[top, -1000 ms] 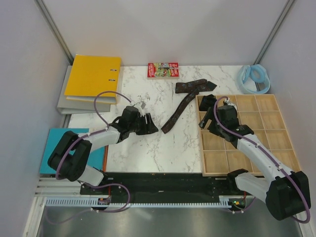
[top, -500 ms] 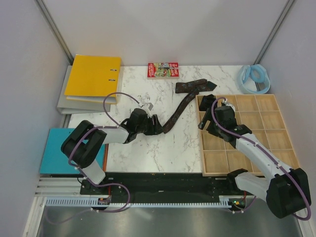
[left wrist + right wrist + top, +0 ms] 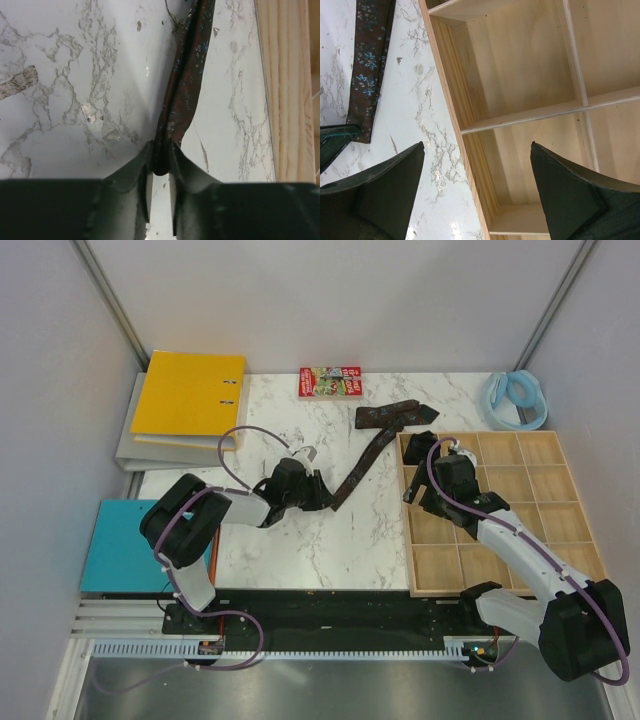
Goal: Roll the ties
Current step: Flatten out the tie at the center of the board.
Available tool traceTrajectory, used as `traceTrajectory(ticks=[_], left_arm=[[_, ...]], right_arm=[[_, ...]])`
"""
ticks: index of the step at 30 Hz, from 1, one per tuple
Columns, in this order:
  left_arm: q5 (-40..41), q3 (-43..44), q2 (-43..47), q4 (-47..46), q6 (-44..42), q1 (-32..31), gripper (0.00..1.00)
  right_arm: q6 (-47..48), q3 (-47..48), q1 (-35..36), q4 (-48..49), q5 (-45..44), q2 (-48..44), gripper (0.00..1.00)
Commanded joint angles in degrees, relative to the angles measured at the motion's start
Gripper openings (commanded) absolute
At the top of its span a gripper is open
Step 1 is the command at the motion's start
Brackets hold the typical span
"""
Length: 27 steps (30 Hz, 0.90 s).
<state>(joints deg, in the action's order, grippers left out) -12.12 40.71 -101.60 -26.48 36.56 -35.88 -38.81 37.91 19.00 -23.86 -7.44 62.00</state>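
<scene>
One dark brown tie (image 3: 362,465) lies slanted on the marble table (image 3: 300,540), and its far part is folded over near the back (image 3: 388,416). My left gripper (image 3: 326,498) is at the tie's near, narrow end. In the left wrist view the left gripper (image 3: 161,150) is shut on that end of the tie (image 3: 185,85), which is pinched between the fingertips. My right gripper (image 3: 414,483) hangs open over the left rim of the wooden tray (image 3: 412,570). In the right wrist view the right gripper (image 3: 477,147) holds nothing, and the tie (image 3: 370,65) lies to its left.
The wooden tray (image 3: 455,115) has several compartments and fills the right side. A yellow binder (image 3: 190,395) on a grey one sits back left. A small colourful book (image 3: 330,381) lies at the back, a pale blue band (image 3: 515,400) back right, a teal pad (image 3: 125,545) left.
My left gripper has moved right to the tie's near end and closed on it. The right arm has barely moved and stays open.
</scene>
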Motion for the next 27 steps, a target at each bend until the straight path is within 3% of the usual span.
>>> traceTrajectory(ticks=[1, 2, 11, 18, 24, 27], left_arm=[[-0.4, 1.5, -1.6, 1.7, 0.7, -0.6, 0.07], [-0.4, 1.7, -0.9, 2.3, 1.1, -0.6, 0.02], [1.1, 8.2, 16.7, 28.4, 8.5, 3.6, 0.02], [-3.1, 9.5, 34.5, 40.3, 12.6, 15.6, 0.02], [-7.3, 11.8, 42.4, 49.4, 12.7, 27.9, 0.02], [-7.0, 13.6, 44.5, 53.3, 11.8, 31.0, 0.02]], right_arm=[[1.0, 0.9, 0.2, 0.0, -1.3, 0.4, 0.95], [1.1, 0.9, 0.2, 0.1, -0.8, 0.7, 0.95], [0.8, 8.9, 3.5, 1.5, 2.9, 8.0, 0.95], [-5.0, 20.2, 7.1, 4.5, 4.5, 17.4, 0.95], [-6.7, 29.8, 9.1, 2.3, 2.9, 27.9, 0.95], [-6.9, 35.4, 9.4, 1.8, 2.1, 34.0, 0.94]])
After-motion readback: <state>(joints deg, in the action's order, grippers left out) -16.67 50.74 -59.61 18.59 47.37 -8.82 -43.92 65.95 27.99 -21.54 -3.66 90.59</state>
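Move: The tie's near end lies right between the left fingers, about 1 cm below the hand point. From there, its folded far part is some 23 cm ahead and 16 cm to the right, and the black rolled tie in the tray about 15 cm ahead and 24 cm right. From the right hand, which hangs over the tray's left rim, the folded part is roughly 20 cm ahead, 6 cm left and 7 cm below; the rolled tie is about 12 cm ahead and 2 cm right. The left fingers close on the tie's near end and pinch it at the table top, then carry it up some 20 cm and left about 17 cm towards the yellow binder, the wrist turning counter-clockwise by nearly 30 degrees. Shortly after the grip, the open right hand sweeps left and forward from the tray rim, rising a little, towards the tie's folded part, touching nothing. ##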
